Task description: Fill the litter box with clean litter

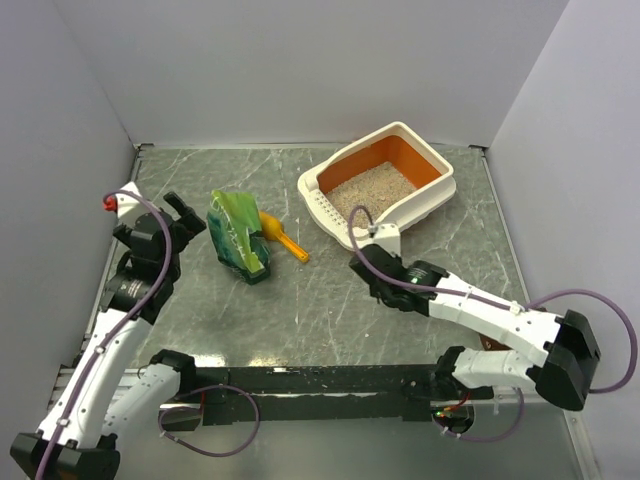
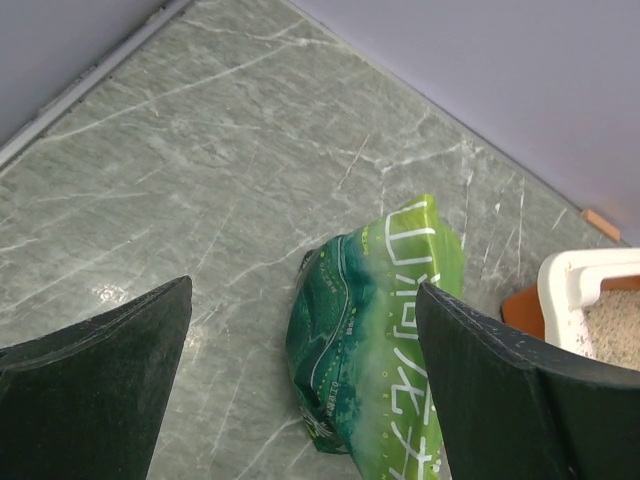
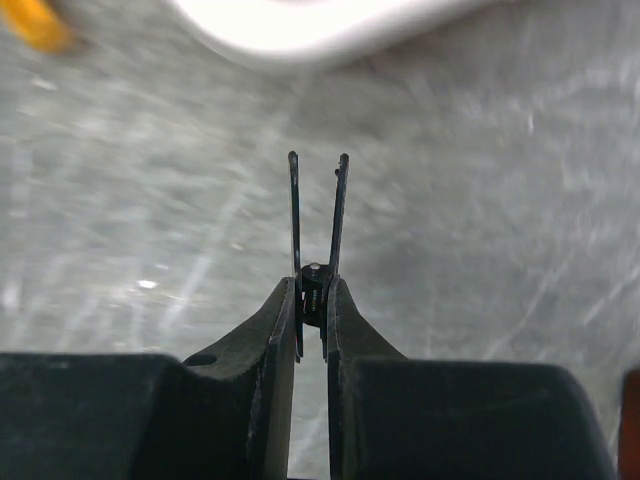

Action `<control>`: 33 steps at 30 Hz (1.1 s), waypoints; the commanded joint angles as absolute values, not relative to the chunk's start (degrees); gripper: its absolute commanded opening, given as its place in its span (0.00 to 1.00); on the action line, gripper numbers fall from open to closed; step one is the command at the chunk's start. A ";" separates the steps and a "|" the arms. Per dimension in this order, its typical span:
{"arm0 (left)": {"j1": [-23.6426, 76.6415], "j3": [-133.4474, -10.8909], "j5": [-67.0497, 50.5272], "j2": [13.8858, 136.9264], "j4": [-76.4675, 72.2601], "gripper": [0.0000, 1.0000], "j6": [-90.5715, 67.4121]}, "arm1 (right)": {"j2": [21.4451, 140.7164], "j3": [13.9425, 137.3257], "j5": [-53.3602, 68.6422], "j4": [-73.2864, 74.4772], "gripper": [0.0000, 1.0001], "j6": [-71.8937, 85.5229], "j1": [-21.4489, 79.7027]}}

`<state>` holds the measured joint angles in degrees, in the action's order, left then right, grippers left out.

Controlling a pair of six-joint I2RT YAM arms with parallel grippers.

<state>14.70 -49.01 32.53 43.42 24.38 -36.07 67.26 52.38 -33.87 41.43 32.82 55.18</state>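
Note:
The litter box [image 1: 323, 182], cream-white outside and orange inside, sits at the back right. Beige clean litter [image 1: 372, 190] covers its floor. Its white rim [image 2: 585, 272] and some litter [image 2: 615, 325] show at the right edge of the left wrist view. My left gripper [image 1: 187, 215] hangs open beside the green bag [image 1: 238, 238], and the bag [image 2: 380, 330] lies between and beyond its fingers. My right gripper [image 1: 360, 264] is just in front of the box, shut on a thin black clip [image 3: 318, 215] over bare table, with the box rim [image 3: 300, 30] blurred ahead.
A yellow-orange scoop [image 1: 283, 237] lies against the bag's right side, and shows as an orange blur [image 3: 35, 25] in the right wrist view. Grey walls close in the marbled table [image 1: 300, 310] at the back and on both sides.

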 commanded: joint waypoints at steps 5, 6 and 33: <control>14.41 -50.88 23.66 49.39 21.80 0.97 -31.82 | 59.86 39.12 -25.49 38.23 0.00 39.37 45.27; 14.41 -51.50 22.51 50.44 21.71 0.97 -31.21 | 59.51 38.42 -25.23 38.06 0.00 39.90 44.92; 9.24 -82.87 -15.00 89.64 23.29 0.97 8.69 | 45.63 32.61 -9.76 35.59 0.87 37.18 44.73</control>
<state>12.34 -77.84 -0.12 86.56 21.32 1.21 49.76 33.28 -12.84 35.88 38.76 44.38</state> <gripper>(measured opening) 0.969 0.863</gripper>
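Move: The green litter bag stands about 7 cm ahead of the left hand, 13 cm to its right and 16 cm lower; the orange scoop lies 10 cm farther right of the bag and 2 cm farther out. The right hand holds the black clip; its bare table spot is 3 cm back, 5 cm right and 10 cm below. From the right hand, the litter box is about 22 cm ahead and 1 cm right. Carry the held black clip down about 8 cm and to the right with the right gripper, drawing slightly back, then open wide to let go of it over the bare table and ease up and left. Meanwhile bring the open left gripper forward about 15 cm and right 10 cm, over the green bag's top, turning clockwise, dipping, rising and dipping again. ##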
